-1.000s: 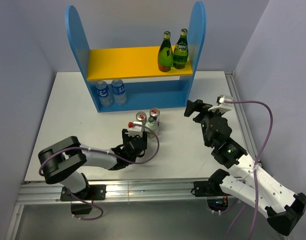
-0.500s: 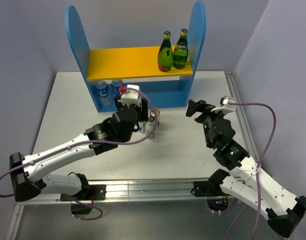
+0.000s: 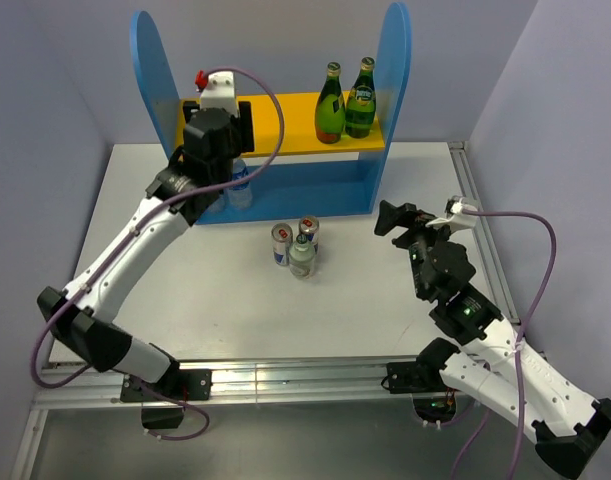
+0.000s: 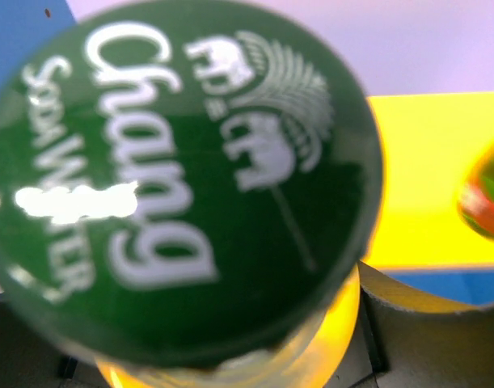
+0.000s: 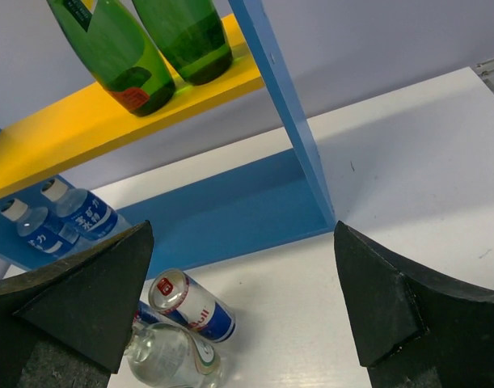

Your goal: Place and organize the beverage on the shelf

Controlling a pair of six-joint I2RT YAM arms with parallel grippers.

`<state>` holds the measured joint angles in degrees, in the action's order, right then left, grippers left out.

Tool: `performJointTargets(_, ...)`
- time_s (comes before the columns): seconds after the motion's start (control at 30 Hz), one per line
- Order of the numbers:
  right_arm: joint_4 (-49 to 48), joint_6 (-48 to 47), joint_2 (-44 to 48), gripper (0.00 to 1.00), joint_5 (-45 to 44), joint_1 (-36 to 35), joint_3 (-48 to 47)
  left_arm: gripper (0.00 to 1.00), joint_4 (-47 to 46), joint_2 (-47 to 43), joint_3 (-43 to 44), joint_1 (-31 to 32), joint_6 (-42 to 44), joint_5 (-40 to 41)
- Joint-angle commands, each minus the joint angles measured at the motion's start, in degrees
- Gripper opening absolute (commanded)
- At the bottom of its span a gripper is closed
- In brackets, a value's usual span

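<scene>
My left gripper [image 3: 233, 135] is raised in front of the left end of the shelf's yellow upper board [image 3: 275, 125]. It is shut on a glass soda bottle whose green cap [image 4: 182, 178] fills the left wrist view; a finger [image 4: 428, 323] shows beside the glass. Two red-and-blue cans [image 3: 281, 243] [image 3: 308, 230] and a clear bottle [image 3: 302, 258] stand on the table in front of the shelf. My right gripper [image 3: 395, 218] hovers open to their right, with nothing between its fingers [image 5: 77, 299].
Two green bottles [image 3: 330, 105] [image 3: 361, 98] stand at the right end of the upper board. Small water bottles [image 3: 240, 182] sit at the left of the blue base. Tall blue side panels [image 3: 393, 60] flank the shelf. Walls close in at the back and both sides.
The left arm has risen from the cans on the table to the left end of the upper board, carrying the bottle. The right gripper has shifted slightly and stays open.
</scene>
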<state>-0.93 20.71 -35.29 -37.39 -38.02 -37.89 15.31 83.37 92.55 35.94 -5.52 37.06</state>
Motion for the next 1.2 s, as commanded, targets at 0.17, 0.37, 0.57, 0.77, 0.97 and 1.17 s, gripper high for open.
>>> performJointTargets(0.17,-2.4,1.1,1.5,0.99,0.2,-0.3,1.0,0.0,-5.9,6.5,10.5,-12.5,-1.3,-11.0)
performJointTargets(0.37,-2.6,1.2,2.1,0.99,0.2,-0.2,1.5,0.0,-8.1,11.8,12.0,-16.7,-2.0,-13.0)
performJointTargets(0.57,-2.4,1.1,2.2,0.99,-0.3,-0.3,1.5,0.0,-9.2,14.1,10.6,-18.3,-3.5,-12.9)
performJointTargets(0.77,-2.3,1.2,1.8,0.99,-0.3,-0.3,1.5,0.57,-10.5,13.5,7.1,-19.3,-5.5,-11.1)
performJointTargets(0.97,-2.4,1.4,1.8,0.99,-0.3,-0.2,1.8,0.99,-12.6,10.0,2.2,-19.3,-6.7,-11.4)
performJointTargets(1.17,-2.4,1.5,1.5,0.99,-0.7,-0.2,1.8,0.99,-11.9,3.7,-1.2,-18.5,-8.5,-12.9)
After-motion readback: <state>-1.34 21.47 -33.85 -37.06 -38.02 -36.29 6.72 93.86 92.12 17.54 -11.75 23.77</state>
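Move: My left hand still holds the clear soda bottle. Its place on the yellow upper shelf is about 12 cm ahead and 8 cm left, the board some 13 cm lower. The blue left side panel is 13 cm left and 12 cm ahead; the red-based green bottle is about 30 cm right and 11 cm ahead, with the Perrier bottle 8 cm beyond it to the right. From my right hand, that place lies roughly 58 cm left and 25 cm ahead. I carry the soda bottle forward about 12 cm, swinging left some 8 cm and sinking about 7 cm, to set it on the yellow shelf's left end beside the blue panel. There I hold nearly still, open my left fingers wide to let go, then start easing back and slightly up, off the bottle. ##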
